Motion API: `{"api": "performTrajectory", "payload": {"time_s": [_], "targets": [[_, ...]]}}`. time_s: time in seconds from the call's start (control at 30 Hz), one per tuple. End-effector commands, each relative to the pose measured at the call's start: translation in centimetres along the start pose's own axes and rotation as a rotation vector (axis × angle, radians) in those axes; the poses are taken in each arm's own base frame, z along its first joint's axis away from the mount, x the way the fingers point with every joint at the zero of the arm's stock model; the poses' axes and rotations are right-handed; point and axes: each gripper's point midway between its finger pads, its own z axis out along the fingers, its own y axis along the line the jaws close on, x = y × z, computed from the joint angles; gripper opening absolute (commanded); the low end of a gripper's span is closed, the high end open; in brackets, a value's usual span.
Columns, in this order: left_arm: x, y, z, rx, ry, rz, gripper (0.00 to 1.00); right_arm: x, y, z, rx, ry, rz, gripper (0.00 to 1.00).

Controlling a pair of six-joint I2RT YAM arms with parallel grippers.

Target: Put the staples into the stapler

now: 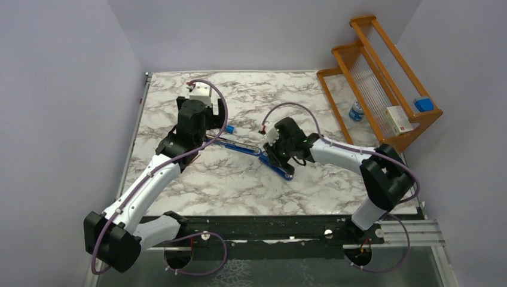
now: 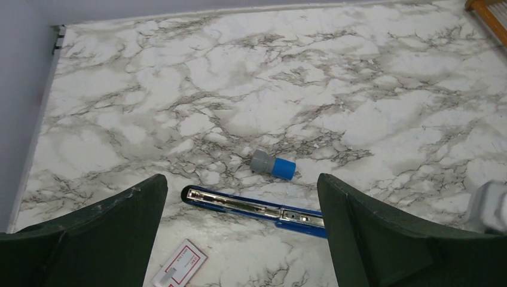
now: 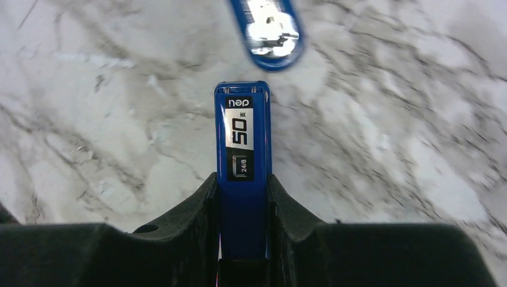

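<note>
The blue stapler (image 1: 242,147) lies opened out flat in the middle of the marble table. Its silver staple channel (image 2: 251,206) faces up between the wide-apart fingers of my left gripper (image 2: 242,179), which hovers open above it. The staples box (image 2: 179,264), flat and white with a red frame, lies just in front of the channel, with a small grey strip on it. My right gripper (image 3: 242,185) is shut on the stapler's labelled blue top arm (image 3: 242,137). The stapler's rounded far end (image 3: 269,33) shows blurred beyond it.
A grey cylinder with a blue cap (image 2: 273,164) lies just behind the staple channel. A wooden rack (image 1: 382,66) stands at the back right, carrying a white box (image 1: 399,119) and a blue block (image 1: 423,103). A small bottle (image 1: 356,110) stands on its lower shelf.
</note>
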Motion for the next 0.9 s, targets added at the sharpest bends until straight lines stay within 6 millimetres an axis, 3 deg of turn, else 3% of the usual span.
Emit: {"api": "performTrajectory", "payload": {"time_s": [0.0,0.13,0.23,0.33,0.5,0.63,0.73,0.87], "targets": [[-1.2,3.4,-2.1,-0.147,-0.06,-0.027,0.99,-0.4,5.4,1.0,-0.19,0.012,-0.28,0.03],[-1.4,4.8,-3.4,-0.198,-0.088,-0.04,0.99,-0.4,8.0,1.2,-0.257,0.008,-0.389,0.05],[-1.4,5.1,-3.9,-0.206,-0.095,-0.044,0.99,-0.5,9.3,1.0,-0.297,-0.009,-0.432,0.18],[-1.1,5.0,-4.0,-0.199,-0.089,-0.04,0.99,-0.1,9.7,1.0,-0.333,0.004,-0.444,0.3],[-0.7,4.5,-4.0,-0.16,-0.077,-0.015,0.99,-0.3,10.3,0.1,-0.356,-0.028,-0.431,0.37],[-0.8,3.2,-3.9,-0.078,-0.09,0.006,0.99,-0.8,10.5,-0.8,-0.354,-0.065,-0.422,0.51],[-0.7,1.3,-3.6,0.029,-0.092,0.037,0.99,-1.4,10.7,-1.9,-0.345,-0.112,-0.403,0.53],[0.0,-2.0,-3.0,0.215,-0.084,0.103,0.99,-4.1,9.6,-5.1,-0.277,-0.328,-0.261,0.53]]}}
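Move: The right hand holds the closed stapler just above the table; the clear patch it is taken to lies about 7 cm back, 6 cm left and 3 cm below. The open stapler's middle is some 15 cm left and 6 cm ahead of this hand, the grey-blue tube roughly 17 cm left and 12 cm ahead. From the left hand the patch lies about 17 cm right, 14 cm back and 24 cm down. Right hand carries the closed stapler 9 cm back-left, turning counter-clockwise, releases and rises; left hand eases back. ##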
